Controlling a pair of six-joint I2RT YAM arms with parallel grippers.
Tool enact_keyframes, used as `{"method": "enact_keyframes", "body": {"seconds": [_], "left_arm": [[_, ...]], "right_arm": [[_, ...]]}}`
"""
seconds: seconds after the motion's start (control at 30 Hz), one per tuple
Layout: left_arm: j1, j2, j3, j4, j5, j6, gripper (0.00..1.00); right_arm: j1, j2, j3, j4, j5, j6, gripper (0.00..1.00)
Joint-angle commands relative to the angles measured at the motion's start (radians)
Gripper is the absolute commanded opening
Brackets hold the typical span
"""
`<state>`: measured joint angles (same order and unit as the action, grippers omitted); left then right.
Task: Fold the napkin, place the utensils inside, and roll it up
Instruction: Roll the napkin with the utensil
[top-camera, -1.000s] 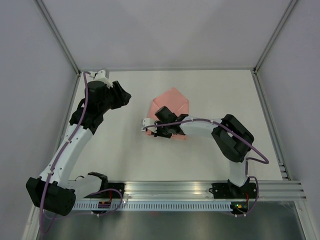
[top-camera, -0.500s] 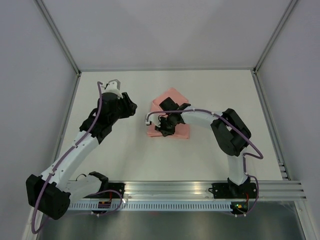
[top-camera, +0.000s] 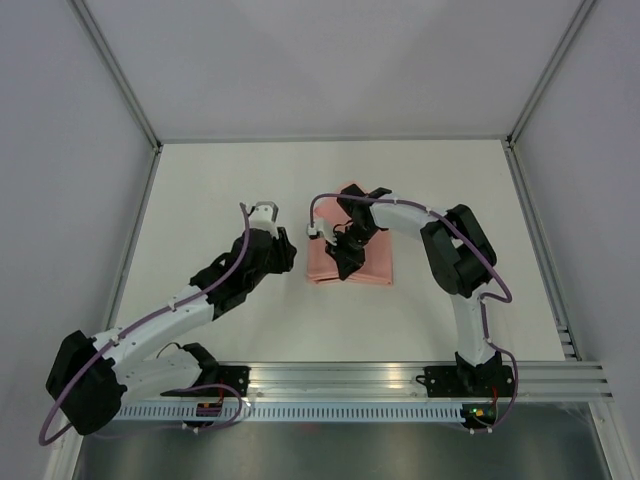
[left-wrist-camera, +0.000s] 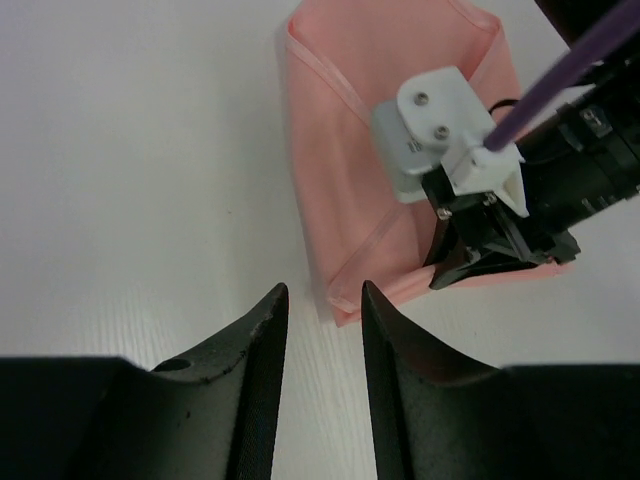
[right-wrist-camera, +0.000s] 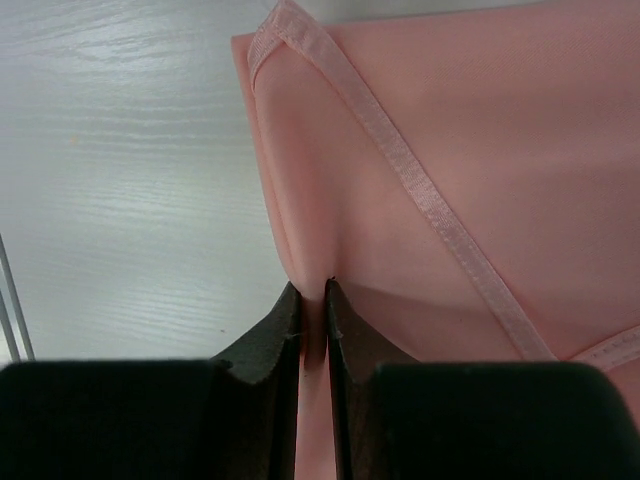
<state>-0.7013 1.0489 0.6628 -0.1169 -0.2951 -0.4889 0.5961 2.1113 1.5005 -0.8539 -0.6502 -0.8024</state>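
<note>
The pale pink napkin (top-camera: 368, 262) lies folded near the table's middle, its hemmed edges showing (right-wrist-camera: 480, 150). My right gripper (right-wrist-camera: 313, 290) is shut on a pinched fold at the napkin's near-left edge, and from above it sits over the cloth's left part (top-camera: 340, 262). My left gripper (left-wrist-camera: 320, 300) is open with nothing between its fingers, over the bare table just short of the napkin's corner (left-wrist-camera: 345, 305). In the top view the left gripper (top-camera: 289, 256) is beside the cloth's left edge. The utensils are out of view.
White tabletop (top-camera: 220, 200) with pale walls around it and a metal rail (top-camera: 400, 375) along the near edge. The right wrist's white camera mount (left-wrist-camera: 440, 130) and purple cable hang over the napkin in the left wrist view.
My left arm has swung from the far left in towards the napkin, its jaws narrowing. My right gripper has carried the pinched fold a little to the right, and the cloth now lies as a neater rectangle.
</note>
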Motion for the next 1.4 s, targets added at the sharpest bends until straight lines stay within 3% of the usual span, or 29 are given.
{"method": "enact_keyframes", "body": {"seconds": [0.0, 0.2, 0.43, 0.53, 0.77, 1.03, 1.37], "left_arm": [[-0.061, -0.018, -0.041, 0.170, -0.035, 0.085, 0.42], [-0.188, 0.110, -0.063, 0.266, -0.012, 0.214, 0.48], [-0.354, 0.354, 0.030, 0.312, -0.144, 0.371, 0.51], [-0.365, 0.379, 0.021, 0.371, -0.139, 0.437, 0.55], [-0.365, 0.341, -0.144, 0.695, 0.097, 0.685, 0.63], [-0.363, 0.417, -0.132, 0.688, 0.204, 0.837, 0.63], [-0.363, 0.536, -0.077, 0.721, 0.186, 1.013, 0.66]], "right_arm": [[-0.019, 0.067, -0.002, -0.123, 0.003, -0.064, 0.08], [-0.038, 0.085, 0.003, -0.146, -0.005, -0.084, 0.08], [-0.051, 0.087, 0.000, -0.157, -0.005, -0.090, 0.08], [-0.051, 0.072, -0.014, -0.145, -0.006, -0.083, 0.08], [-0.051, 0.064, -0.020, -0.143, 0.001, -0.081, 0.09], [-0.051, 0.041, -0.043, -0.116, 0.014, -0.064, 0.10], [-0.051, 0.050, -0.051, -0.114, 0.029, -0.063, 0.09]]}}
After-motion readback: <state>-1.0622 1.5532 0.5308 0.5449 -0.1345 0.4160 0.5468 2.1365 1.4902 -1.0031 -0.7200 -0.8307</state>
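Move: The rolled left end of the napkin's near edge lies some 7 cm to the left hand's right, about 3 cm back and 14 cm below. The right fingers already pinch that edge, about 14 cm to the left hand's right and 2 cm back; the loose end sticks out roughly 8 cm left of the right hand and about 1 cm back. The napkin's middle is about 10 cm straight ahead of the right hand. The right hand keeps its pinch on the rolled near edge and drags it about 2.5 cm back and as far to the right, its wrist turning a little, then nearly stands. The left hand swings right some 13 cm, sinks about 10 cm and draws back 5, twisting clockwise some 50 degrees with its left side rising; its fingers spread to come over the roll's loose left end, close beside the right fingers, with no touch on the cloth to be seen. ##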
